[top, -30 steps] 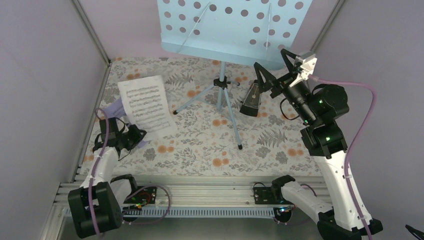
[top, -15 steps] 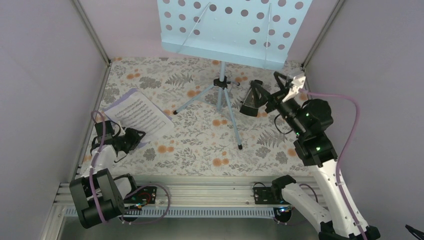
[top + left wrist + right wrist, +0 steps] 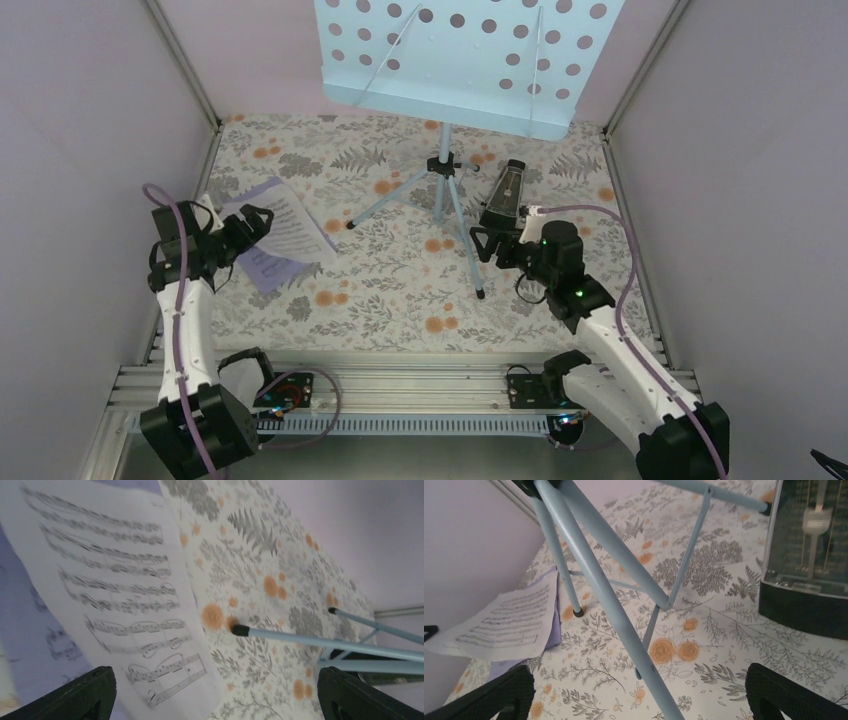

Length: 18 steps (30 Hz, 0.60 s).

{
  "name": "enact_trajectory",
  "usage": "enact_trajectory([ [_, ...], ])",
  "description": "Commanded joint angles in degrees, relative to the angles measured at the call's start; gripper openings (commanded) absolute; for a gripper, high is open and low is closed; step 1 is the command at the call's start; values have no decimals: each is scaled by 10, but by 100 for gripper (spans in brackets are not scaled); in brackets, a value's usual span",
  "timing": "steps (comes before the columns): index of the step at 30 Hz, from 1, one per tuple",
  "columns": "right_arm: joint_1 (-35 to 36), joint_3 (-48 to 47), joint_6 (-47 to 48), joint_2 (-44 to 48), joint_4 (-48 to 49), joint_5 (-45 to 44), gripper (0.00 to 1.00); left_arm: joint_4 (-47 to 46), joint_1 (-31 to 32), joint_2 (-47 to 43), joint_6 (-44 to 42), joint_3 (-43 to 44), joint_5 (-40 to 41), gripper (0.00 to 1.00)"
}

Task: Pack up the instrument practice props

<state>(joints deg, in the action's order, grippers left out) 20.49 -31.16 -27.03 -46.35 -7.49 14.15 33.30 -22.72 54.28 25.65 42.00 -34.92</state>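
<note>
The light blue perforated music stand (image 3: 465,55) rises at the back, its tripod legs (image 3: 455,215) spread on the floral cloth. A white sheet-music page (image 3: 290,225) lies on a lavender page (image 3: 262,268) at the left, seen close in the left wrist view as the white page (image 3: 110,580) and the lavender page (image 3: 25,630). My left gripper (image 3: 248,228) hangs open over their near edge, holding nothing. The black metronome (image 3: 503,198) stands right of the tripod. My right gripper (image 3: 490,247) is open, low beside it, and a tripod leg (image 3: 624,625) passes between its fingers untouched.
Lavender walls with metal corner posts (image 3: 185,65) close in the floral cloth (image 3: 400,300) on three sides. A tripod foot (image 3: 240,629) rests just right of the pages. The metal rail (image 3: 420,385) with the arm bases runs along the near edge.
My left gripper has opened and let go of the pages, the white one still curled up off the cloth, and has moved back toward the left wall. My right arm has come down from the stand's desk to the tripod legs.
</note>
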Motion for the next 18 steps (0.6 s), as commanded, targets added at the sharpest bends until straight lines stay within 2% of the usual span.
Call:
enact_trajectory([
  [1, -4, 21, -32, -29, 63, 29, 100, 80, -2, -41, -30, 47, 113, 100],
  [6, -2, 33, -18, -89, 89, 69, 99, 108, -2, -74, -37, 82, 187, 100],
  [9, 6, 46, -8, -123, 115, 92, 97, 110, -2, -82, -54, 106, 203, 100],
  [18, 68, 89, 36, -204, 230, 107, 98, 51, 2, -66, -75, 153, 146, 100],
])
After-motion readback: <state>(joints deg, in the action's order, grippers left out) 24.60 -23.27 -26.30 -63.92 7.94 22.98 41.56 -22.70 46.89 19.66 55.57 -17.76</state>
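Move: The stand's front leg crosses close before the open right hand: its middle is about 3 cm ahead, 3 cm left and 5 cm lower. From that hand the metronome stands some 13 cm ahead and 6 cm right, its middle 8 cm lower. The left hand has the white music sheet about 4 cm ahead, 2 cm right and 10 cm below; the leg's middle is roughly 41 cm to its right, 4 cm nearer the base and 2 cm lower. No new touch shows: the open right hand sinks about 9 cm, bearing left by nearly 5 cm as it goes, bringing the stand's front leg in between its spread fingers while tipping down slightly and turning counter-clockwise. The left hand, already open, rises clear of the white sheet and drifts left, rolling some 20 degrees so its left side lifts. ##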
